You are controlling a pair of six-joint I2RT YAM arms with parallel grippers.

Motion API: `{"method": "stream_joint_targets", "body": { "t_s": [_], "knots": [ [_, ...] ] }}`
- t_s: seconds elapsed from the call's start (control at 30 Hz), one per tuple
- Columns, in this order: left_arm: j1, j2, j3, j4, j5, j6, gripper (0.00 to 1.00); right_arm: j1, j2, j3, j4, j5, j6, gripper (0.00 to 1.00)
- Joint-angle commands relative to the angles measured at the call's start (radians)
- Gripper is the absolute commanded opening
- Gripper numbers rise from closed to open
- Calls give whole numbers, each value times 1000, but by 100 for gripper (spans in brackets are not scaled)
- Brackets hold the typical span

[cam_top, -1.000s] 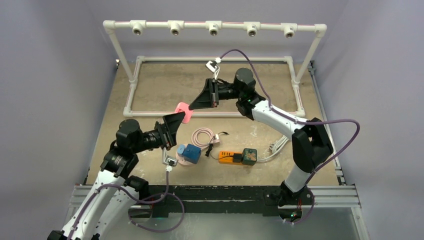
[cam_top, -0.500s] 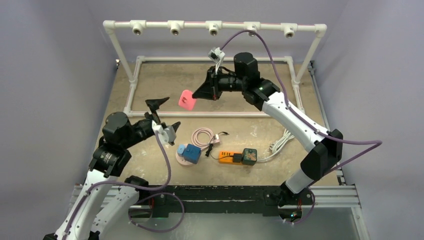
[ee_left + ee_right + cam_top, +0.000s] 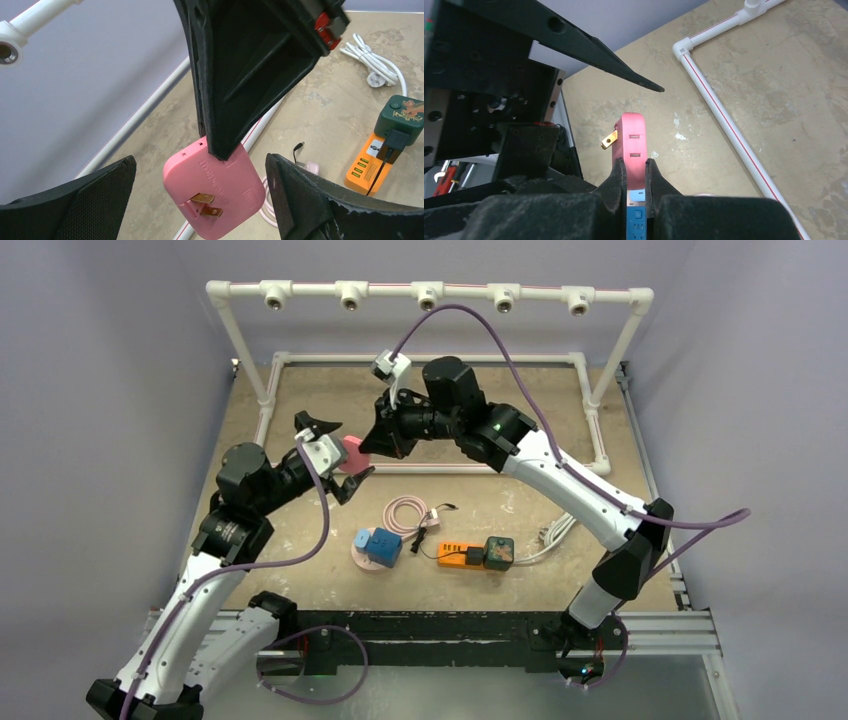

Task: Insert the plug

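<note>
The pink plug, a flat square adapter with two brass prongs, hangs in the air over the left middle of the table. My right gripper is shut on its edge, as the right wrist view shows. The plug's prongs face the left wrist camera. My left gripper is wide open, with one finger on each side of the plug and a gap on both sides. An orange power strip lies on the table near the front.
A green cube charger sits on the strip's right end, with a white cable beyond it. A blue block and a coiled pink cable lie to the strip's left. A white pipe frame rings the back.
My right arm has carried the pink plug to the left. The left gripper has opened fully, turned and come up so that its fingers stand on either side of the plug.
</note>
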Motion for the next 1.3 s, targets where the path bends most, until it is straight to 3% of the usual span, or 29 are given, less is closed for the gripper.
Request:
{"method": "stream_joint_targets", "body": {
  "t_s": [0.0,0.27,0.5,0.87,1.13,1.27],
  "knots": [
    [1,-6,27,-2,-74,-45,99,29,-4,87,-56,91,-53,0],
    [1,-3,90,-107,-39,25,83,43,-27,55,-128,125,-112,0],
    [1,-12,116,-205,155,38,83,43,-48,46,-166,167,-158,0],
    [1,31,119,-210,17,-18,67,51,-57,70,-194,143,-198,0],
    [1,53,111,-200,30,-44,60,67,-60,80,-190,142,-196,0],
    [1,54,113,-223,10,-12,42,72,-64,80,-192,140,-196,0]
  ]
}}
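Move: The pink plug, held in the right fingertips with its middle about 2 cm to their left, 1 cm forward and 1 cm lower, already stands between the left hand's wide-open fingers, some 1 cm forward and 2 cm below their midpoint. On the table roughly 30 cm beneath the left hand, the blue plug lies some 9 cm back and 4 cm right, the cable coil about 2 cm back and 9 cm right. The pink plug stays pinched in the right fingers, which lower it some 2.5 cm, shift slightly right and back, and tilt their tips about 10 degrees down. The left hand edges forward, draws back about 3 cm, then eases partly forward again while sinking roughly 2.5 cm with tips dipping; its fingers close to half open around the plug's near edge, the rear one coming close beside the prongs. ##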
